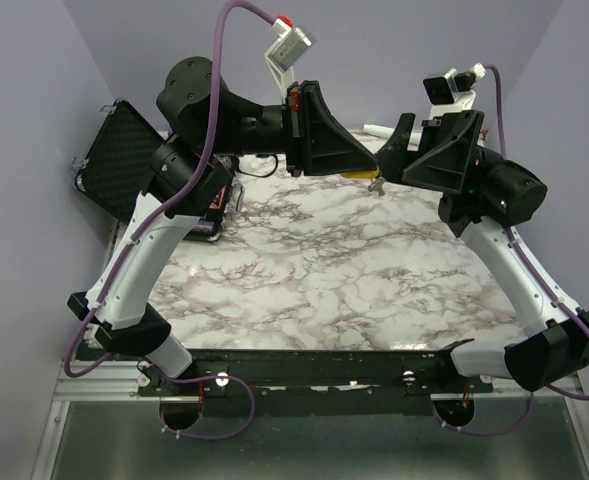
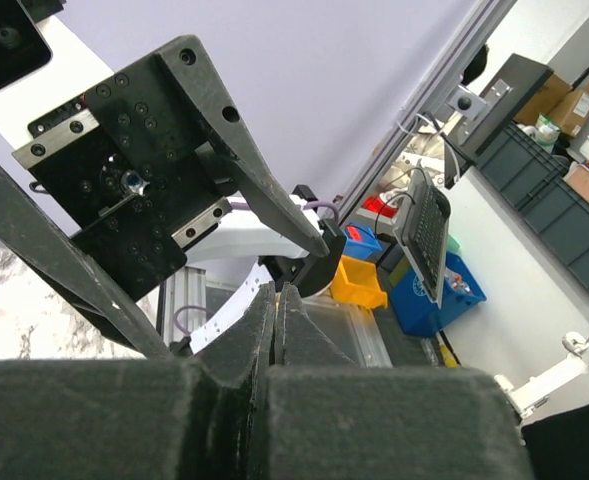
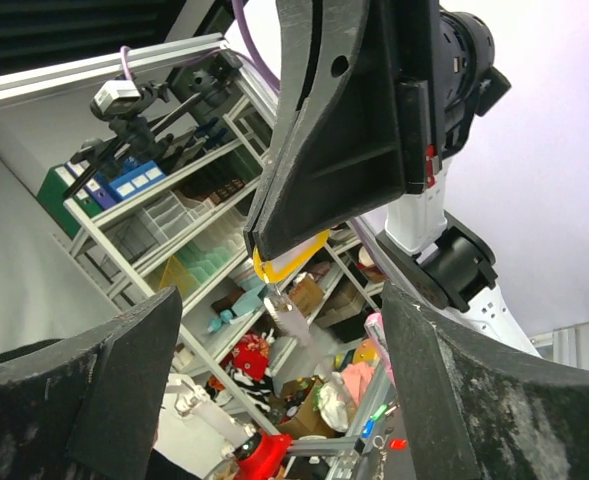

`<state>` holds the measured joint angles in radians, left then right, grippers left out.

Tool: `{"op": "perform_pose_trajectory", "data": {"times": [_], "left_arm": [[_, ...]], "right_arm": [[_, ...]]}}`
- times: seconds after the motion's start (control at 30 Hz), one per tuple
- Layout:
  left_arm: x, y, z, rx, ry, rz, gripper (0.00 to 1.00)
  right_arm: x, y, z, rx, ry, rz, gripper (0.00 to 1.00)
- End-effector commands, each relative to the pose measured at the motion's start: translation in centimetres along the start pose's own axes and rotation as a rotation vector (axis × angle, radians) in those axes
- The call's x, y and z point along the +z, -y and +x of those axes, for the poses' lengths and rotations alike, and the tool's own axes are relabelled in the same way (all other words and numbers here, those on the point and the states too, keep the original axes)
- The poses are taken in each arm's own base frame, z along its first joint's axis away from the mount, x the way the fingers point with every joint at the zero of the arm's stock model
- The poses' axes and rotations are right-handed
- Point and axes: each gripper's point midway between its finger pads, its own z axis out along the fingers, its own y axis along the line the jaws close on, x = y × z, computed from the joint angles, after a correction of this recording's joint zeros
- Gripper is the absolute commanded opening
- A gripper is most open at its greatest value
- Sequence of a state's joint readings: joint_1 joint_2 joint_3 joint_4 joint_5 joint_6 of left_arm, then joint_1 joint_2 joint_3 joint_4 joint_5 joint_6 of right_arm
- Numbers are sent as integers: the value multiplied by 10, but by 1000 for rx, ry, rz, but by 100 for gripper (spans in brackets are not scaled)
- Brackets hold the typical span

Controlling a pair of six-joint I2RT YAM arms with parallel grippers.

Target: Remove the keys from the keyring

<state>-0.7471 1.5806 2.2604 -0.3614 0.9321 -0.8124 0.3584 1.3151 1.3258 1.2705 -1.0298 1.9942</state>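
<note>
My left gripper (image 1: 367, 166) is raised above the far middle of the marble table (image 1: 314, 280) and is shut on the keys (image 1: 358, 172), a small yellow-orange bunch. In the right wrist view the yellow piece (image 3: 290, 262) sticks out below the left fingertips, and a small silver key (image 3: 292, 318) dangles from it. In the left wrist view the left gripper (image 2: 276, 298) has its pads pressed together and the bunch is almost wholly hidden. My right gripper (image 1: 395, 148) is open and empty, facing the bunch from the right, a short gap away; its fingers (image 3: 124, 390) frame the bunch.
An open black case (image 1: 114, 160) stands at the far left edge. A dark object with red parts (image 1: 219, 205) lies beside it on the table. A white cylinder (image 1: 379, 130) lies at the back behind the grippers.
</note>
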Motion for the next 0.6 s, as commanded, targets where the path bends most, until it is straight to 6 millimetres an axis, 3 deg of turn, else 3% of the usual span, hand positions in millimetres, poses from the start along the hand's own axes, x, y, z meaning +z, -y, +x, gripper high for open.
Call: {"op": "perform_pose_trajectory", "data": {"times": [0.0,0.57], "left_arm": [[4,12,-16,32,59,43,0],[9,4,-34,49,143,22,0]], "right_arm": [[9,-19,-4,-5,6,-59,86],[18,-36,-11,6,0,-110,66]]}}
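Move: My left hand already holds the yellow tag shut in its fingertips, with the keys hanging about 2 cm to its right, 2 cm nearer my base and 3 cm lower. From my open right hand, the keys are roughly 3 cm to the left, 2 cm back and about level; the tag is some 4 cm to its left, 1 cm back and 2 cm above. I raise both hands together, high above the table, about 2.5 cm each. My left keeps its pinch on the yellow tag and tips its fingertips up some 5 degrees, easing slightly forward at the end; my right drifts a little back and narrows its wide-open fingers by about a quarter around the space before the hanging keys, not shut on them. ##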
